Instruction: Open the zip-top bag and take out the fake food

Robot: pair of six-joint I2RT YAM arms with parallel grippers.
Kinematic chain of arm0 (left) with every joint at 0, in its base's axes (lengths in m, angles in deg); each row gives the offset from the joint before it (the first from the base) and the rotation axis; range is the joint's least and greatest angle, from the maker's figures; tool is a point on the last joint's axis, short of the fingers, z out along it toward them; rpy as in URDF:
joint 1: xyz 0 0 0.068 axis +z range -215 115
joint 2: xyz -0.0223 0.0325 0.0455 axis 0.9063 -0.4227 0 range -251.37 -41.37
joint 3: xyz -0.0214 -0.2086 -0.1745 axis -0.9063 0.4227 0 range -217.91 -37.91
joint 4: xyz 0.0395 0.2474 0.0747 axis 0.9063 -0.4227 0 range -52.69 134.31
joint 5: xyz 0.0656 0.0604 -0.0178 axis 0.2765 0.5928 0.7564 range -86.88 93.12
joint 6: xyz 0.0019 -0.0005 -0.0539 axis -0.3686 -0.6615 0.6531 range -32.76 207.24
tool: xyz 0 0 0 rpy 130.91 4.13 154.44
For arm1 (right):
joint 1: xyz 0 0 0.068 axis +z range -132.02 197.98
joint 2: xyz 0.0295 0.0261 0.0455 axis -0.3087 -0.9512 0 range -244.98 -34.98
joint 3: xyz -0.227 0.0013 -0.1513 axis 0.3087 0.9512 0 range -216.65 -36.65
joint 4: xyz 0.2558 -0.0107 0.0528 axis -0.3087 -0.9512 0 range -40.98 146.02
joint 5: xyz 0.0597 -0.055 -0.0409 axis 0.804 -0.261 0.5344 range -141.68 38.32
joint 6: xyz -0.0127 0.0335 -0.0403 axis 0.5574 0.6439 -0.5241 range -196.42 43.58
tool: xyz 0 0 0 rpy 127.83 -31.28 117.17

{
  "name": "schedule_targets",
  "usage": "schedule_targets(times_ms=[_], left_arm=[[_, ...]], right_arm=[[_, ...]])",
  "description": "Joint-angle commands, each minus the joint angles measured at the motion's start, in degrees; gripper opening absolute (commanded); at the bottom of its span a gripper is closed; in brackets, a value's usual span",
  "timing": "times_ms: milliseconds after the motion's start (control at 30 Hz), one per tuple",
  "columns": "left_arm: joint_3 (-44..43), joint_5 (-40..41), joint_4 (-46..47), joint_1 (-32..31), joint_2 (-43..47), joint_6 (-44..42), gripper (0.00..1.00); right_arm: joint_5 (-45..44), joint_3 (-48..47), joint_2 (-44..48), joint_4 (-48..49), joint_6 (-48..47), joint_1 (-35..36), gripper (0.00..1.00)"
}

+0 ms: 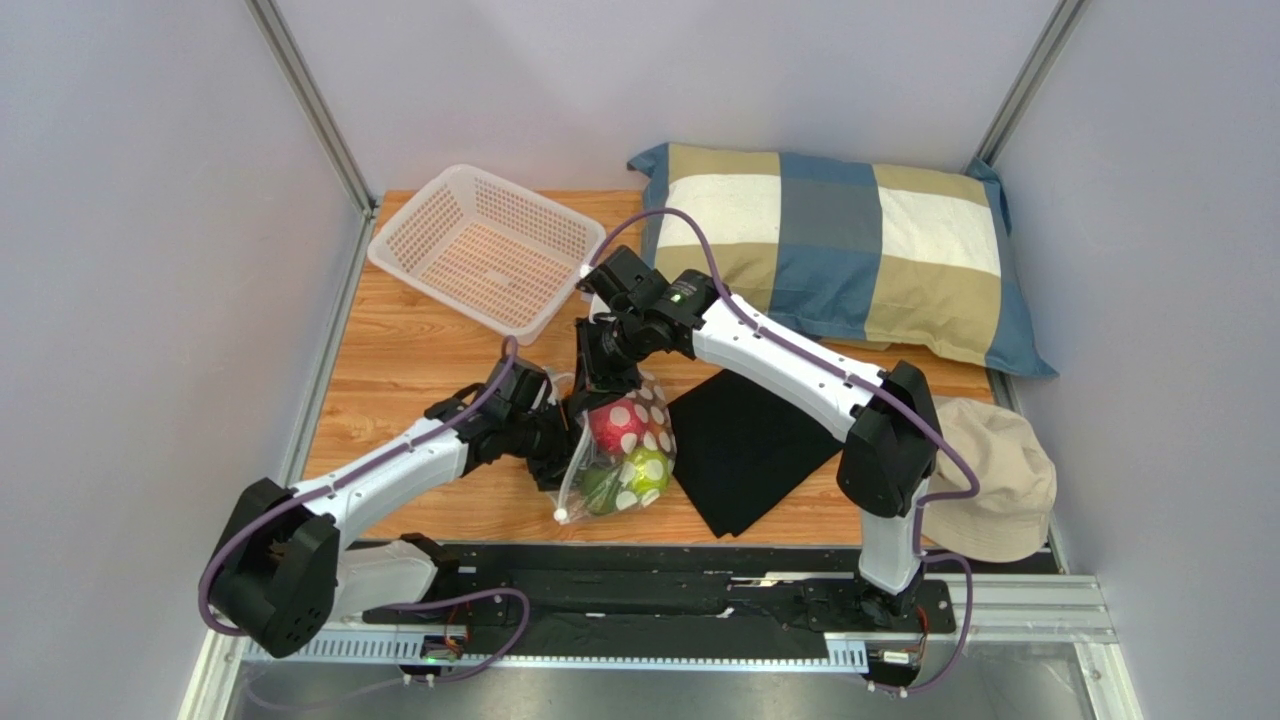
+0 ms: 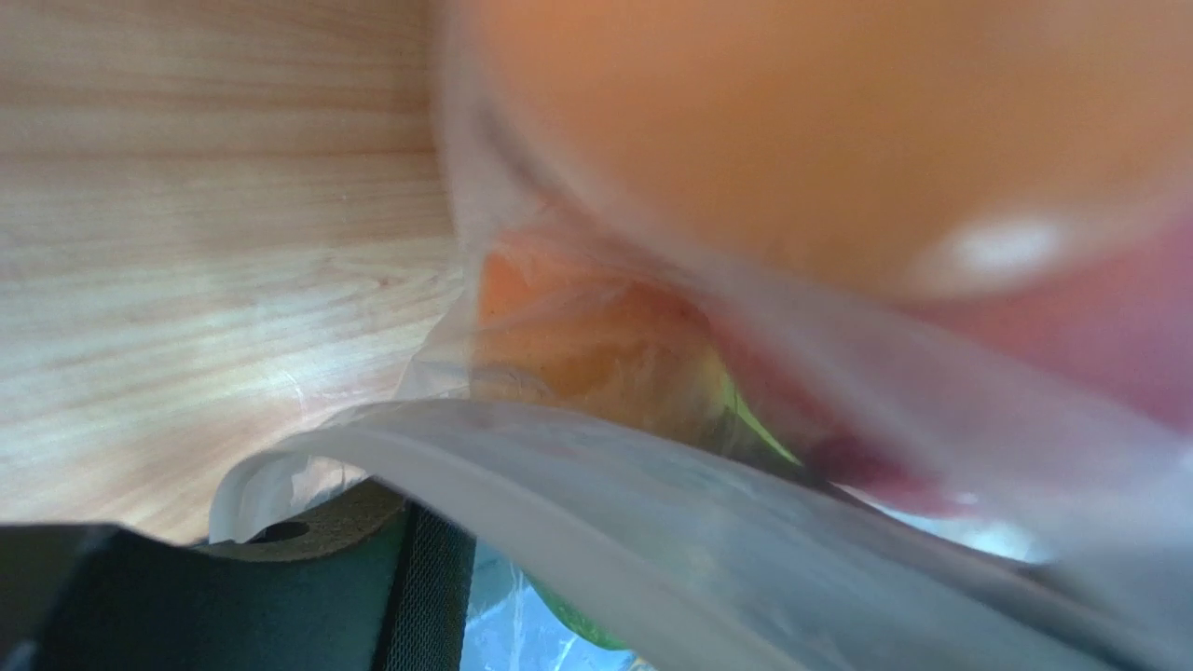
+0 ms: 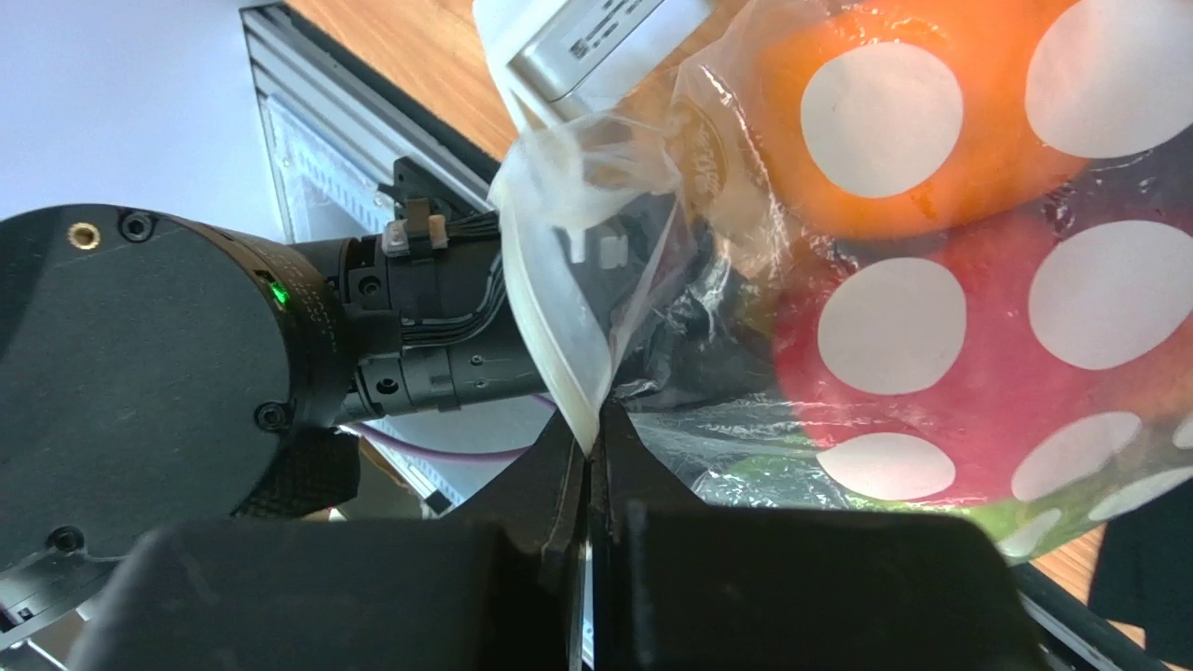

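The zip-top bag [image 1: 619, 447] lies on the wooden table [image 1: 403, 360], clear with white dots, and fake food shows through it: a red fruit [image 1: 613, 425] and a green one [image 1: 648, 474]. My right gripper [image 3: 591, 436] is shut on the bag's white zip strip [image 3: 539, 315], holding that edge up. Orange [image 3: 910, 140], red [image 3: 966, 364] and green [image 3: 784, 482] fruits press against the dotted face. My left gripper [image 1: 552, 438] is at the bag's left side. In its wrist view the bag's rim [image 2: 630, 496] crosses one dark finger [image 2: 420, 587], and an orange fruit [image 2: 840, 126] sits very close. Its other finger is hidden.
A white lattice basket [image 1: 484, 248] stands at the back left. A checked pillow [image 1: 842, 248] lies at the back right. A black cloth [image 1: 751, 443] lies just right of the bag, and a beige hat [image 1: 992, 480] sits at the right edge.
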Motion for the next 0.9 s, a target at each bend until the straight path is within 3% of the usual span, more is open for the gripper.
schedule_targets(times_ms=[0,100,233,467,600,633,700,833,867], left_arm=[[-1.85,2.71,3.57,-0.40,3.59,-3.61,0.25],[-5.98,7.80,-3.11,-0.40,10.97,-7.74,0.00],[-9.77,11.33,-7.69,-0.49,20.81,-14.17,0.00],[-4.07,3.33,-5.94,-0.49,35.56,-15.67,0.00],[-5.80,12.43,-3.30,-0.49,44.38,-14.27,0.00],[-7.47,22.74,-6.09,-0.49,44.30,-14.18,0.00],[-14.41,31.16,-8.48,0.39,38.61,-14.52,0.00],[-27.14,30.69,-4.72,8.98,22.01,-16.72,0.00],[-28.83,29.62,-3.75,13.62,15.10,-17.07,0.00]], right_arm=[[2.78,1.16,3.21,4.95,1.32,1.02,0.00],[1.38,4.67,5.84,4.77,-1.14,1.03,0.00],[-2.76,9.59,9.54,4.68,-3.08,0.76,0.00],[-2.68,8.11,8.49,3.54,-2.64,-1.16,0.00],[-1.18,7.49,7.78,2.84,-3.95,-1.61,0.00],[-1.09,7.92,7.87,2.83,-4.65,-1.61,0.00],[-1.18,8.19,7.61,2.31,-5.54,-1.61,0.00],[-0.21,4.17,5.24,-1.20,-9.48,-2.05,0.00],[-0.21,2.76,3.93,-2.34,-10.37,-2.14,0.00]])
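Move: The left hand is inside the open bag with its fingers already around the mango; the basket's middle is about 34 cm ahead and 15 cm left of it, a couple of centimetres lower. The orange is some 11 cm ahead and 1 cm left, the red fruit about 6 cm ahead and 5 cm right, both roughly level with it. From the right hand, pinching the rim, the mango is about 4 cm back, 1 cm left and 11 cm below. Left hand lifts the mango about 24 cm and leftward out of the bag, tilting up; right holds rim. ##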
